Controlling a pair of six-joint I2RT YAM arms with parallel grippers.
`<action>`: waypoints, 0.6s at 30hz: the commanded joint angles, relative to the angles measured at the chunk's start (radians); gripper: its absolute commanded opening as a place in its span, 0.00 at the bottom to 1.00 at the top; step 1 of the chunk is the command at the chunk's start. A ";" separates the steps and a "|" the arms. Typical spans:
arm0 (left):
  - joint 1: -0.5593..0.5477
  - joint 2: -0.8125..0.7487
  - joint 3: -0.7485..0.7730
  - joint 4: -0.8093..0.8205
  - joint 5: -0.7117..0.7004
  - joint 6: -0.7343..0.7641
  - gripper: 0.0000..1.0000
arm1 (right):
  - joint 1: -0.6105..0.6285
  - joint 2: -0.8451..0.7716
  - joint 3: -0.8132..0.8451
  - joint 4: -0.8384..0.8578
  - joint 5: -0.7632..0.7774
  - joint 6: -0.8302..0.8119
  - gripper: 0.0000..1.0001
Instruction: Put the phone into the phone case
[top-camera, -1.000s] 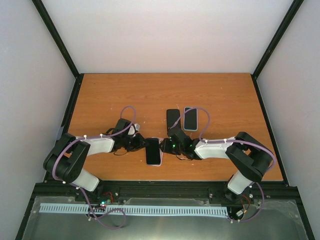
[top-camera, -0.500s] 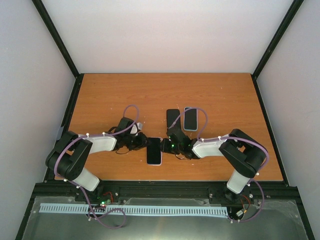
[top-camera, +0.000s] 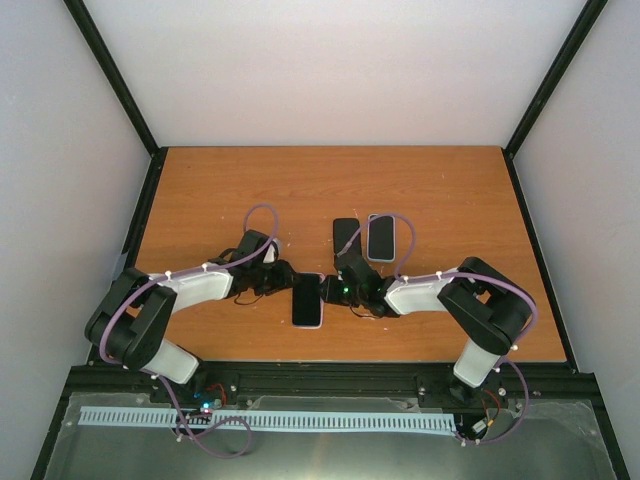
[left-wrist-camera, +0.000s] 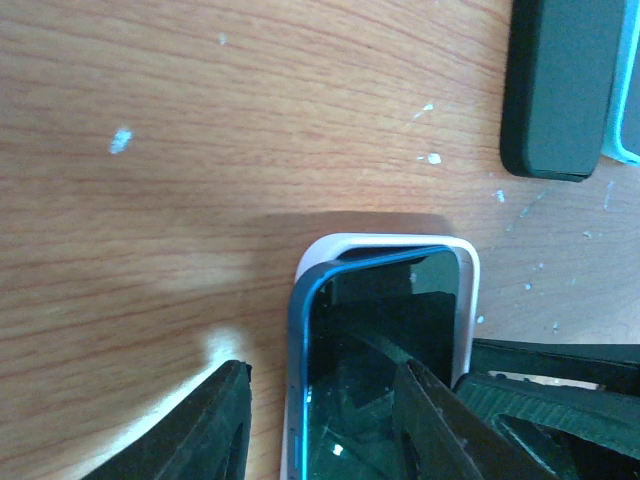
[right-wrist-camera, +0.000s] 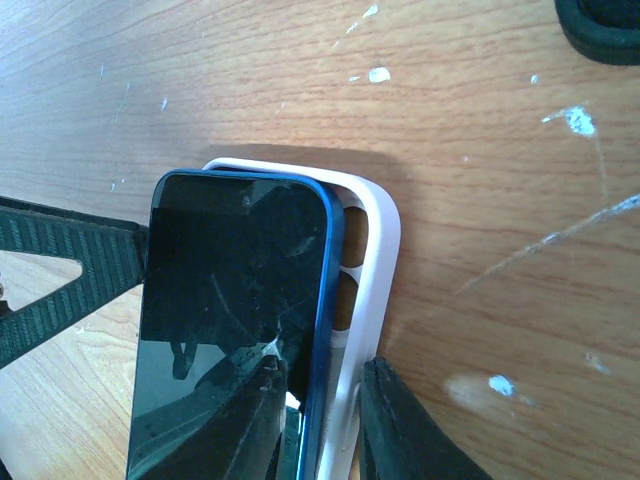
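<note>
The phone, black-screened with a blue rim, lies partly seated in the white phone case on the table between the arms. In the right wrist view its blue edge sits raised above the case wall. My right gripper is shut across the phone's edge and the case rim, one finger on the screen and one outside the case. My left gripper is open at the other side. One finger rests over the screen, the other stands on the wood apart from the case.
A black case or phone and a phone in a pale case lie just behind the right gripper. The left wrist view shows them as a black slab. The left gripper is beside the phone.
My left gripper's jaws have spread apart and let go of the phone's edge. My right gripper's jaws have drawn closer together. The phone and case have barely shifted.
</note>
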 joint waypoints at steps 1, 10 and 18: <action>-0.006 0.014 0.028 -0.007 -0.010 0.034 0.33 | -0.008 -0.011 0.000 0.038 -0.011 -0.015 0.22; -0.011 0.055 0.027 0.097 0.113 0.054 0.17 | -0.014 0.015 0.013 0.074 -0.052 -0.031 0.25; -0.032 0.098 0.029 0.147 0.170 0.031 0.17 | -0.016 0.022 0.031 0.086 -0.060 -0.049 0.24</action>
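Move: The phone lies askew in the pink phone case, its left edge riding over the case's left rim; its middle is about 4 cm back, 3 cm right and 1 cm below the left hand, and 3 cm back, 5 cm left and 1 cm below the right. The case's middle sits 1 cm right of the phone's. From the left hand, the black case is 13 cm ahead, 15 cm right; the light-blue case 13 cm ahead, 25 cm right. The phone's left edge is worked towards the right wall of the case: the left hand, its fingers astride that edge, closes them to less than half their gap, one outside the case wall and the other over the screen, then moves about 1.5 cm right and nearly 1 cm down, tilting only slightly. The right hand stays put, fingers still astride the right rim. ##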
